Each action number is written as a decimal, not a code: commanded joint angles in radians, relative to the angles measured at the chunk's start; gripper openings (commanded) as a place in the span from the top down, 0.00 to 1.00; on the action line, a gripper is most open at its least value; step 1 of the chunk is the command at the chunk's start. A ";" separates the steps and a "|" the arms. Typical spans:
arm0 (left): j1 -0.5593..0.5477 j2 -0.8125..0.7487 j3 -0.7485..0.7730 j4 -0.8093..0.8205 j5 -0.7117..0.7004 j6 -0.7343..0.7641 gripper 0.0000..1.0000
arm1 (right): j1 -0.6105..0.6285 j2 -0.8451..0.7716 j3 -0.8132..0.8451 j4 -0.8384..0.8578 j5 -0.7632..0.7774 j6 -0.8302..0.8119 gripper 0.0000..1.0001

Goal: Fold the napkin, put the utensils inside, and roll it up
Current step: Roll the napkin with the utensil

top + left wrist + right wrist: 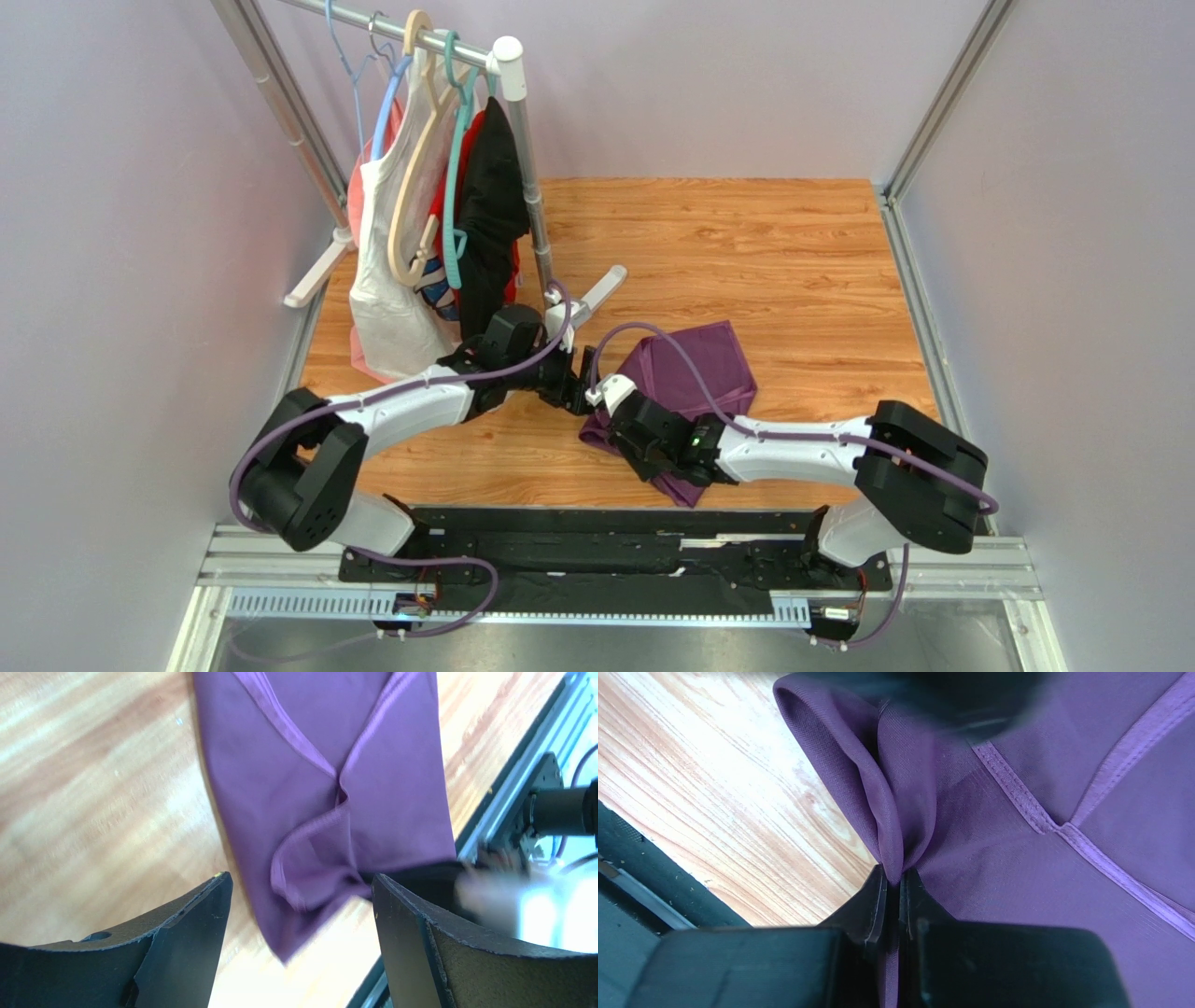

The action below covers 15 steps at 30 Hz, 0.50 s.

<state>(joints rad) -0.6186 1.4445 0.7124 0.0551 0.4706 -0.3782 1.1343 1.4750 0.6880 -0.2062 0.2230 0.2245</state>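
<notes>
The purple napkin (694,367) lies crumpled and partly folded on the wooden table, just ahead of both arms. My right gripper (894,878) is shut on a bunched fold of the napkin (1018,861), and cloth rises in a loop out of its closed jaws. In the top view it sits at the cloth's near left corner (620,420). My left gripper (302,882) is open, its jaws spread wide above the napkin (330,812) with nothing between them. It hovers right beside the right gripper (586,385). The utensils are out of view.
A clothes rack (519,126) with white, red and black garments on hangers (421,224) stands at the back left. Its foot (601,291) reaches toward the napkin. A black rail (603,539) runs along the near table edge. Walls close in both sides.
</notes>
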 commanded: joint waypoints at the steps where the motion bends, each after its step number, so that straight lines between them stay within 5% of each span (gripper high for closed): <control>1: -0.009 -0.097 -0.057 0.028 0.007 0.007 0.18 | -0.082 -0.021 -0.039 0.028 -0.196 -0.002 1.00; 15: -0.007 -0.309 -0.338 0.333 0.056 0.033 0.15 | -0.346 0.016 0.021 0.028 -0.686 -0.053 1.00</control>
<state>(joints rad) -0.6254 1.1698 0.4103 0.2466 0.4980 -0.3717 0.8333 1.4662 0.6685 -0.1764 -0.2855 0.1970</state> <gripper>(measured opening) 0.846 0.037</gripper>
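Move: Just behind the napkin's middle, the right hand already pinches its near edge; that middle lies about 9 cm ahead, 4 cm right and 1 cm below. The left hand, open, has the napkin's left corner some 7 cm below, 2 cm back and 1 cm left. The pinched fold lies about 7 cm back, 7 cm right and 7 cm below the left hand, the rack's post foot 13 cm ahead and 5 cm left. Pivoting almost on the spot, the right hand keeps its pinch on the napkin's near edge and rolls some 25 degrees, its back swinging forward over the napkin as the fingertips come round from forward towards the left. Meanwhile the wide-open left hand backs off about 5 cm towards its base and to the left, clear of the napkin, rising slightly before sinking again and tilting its fingers up a little. ##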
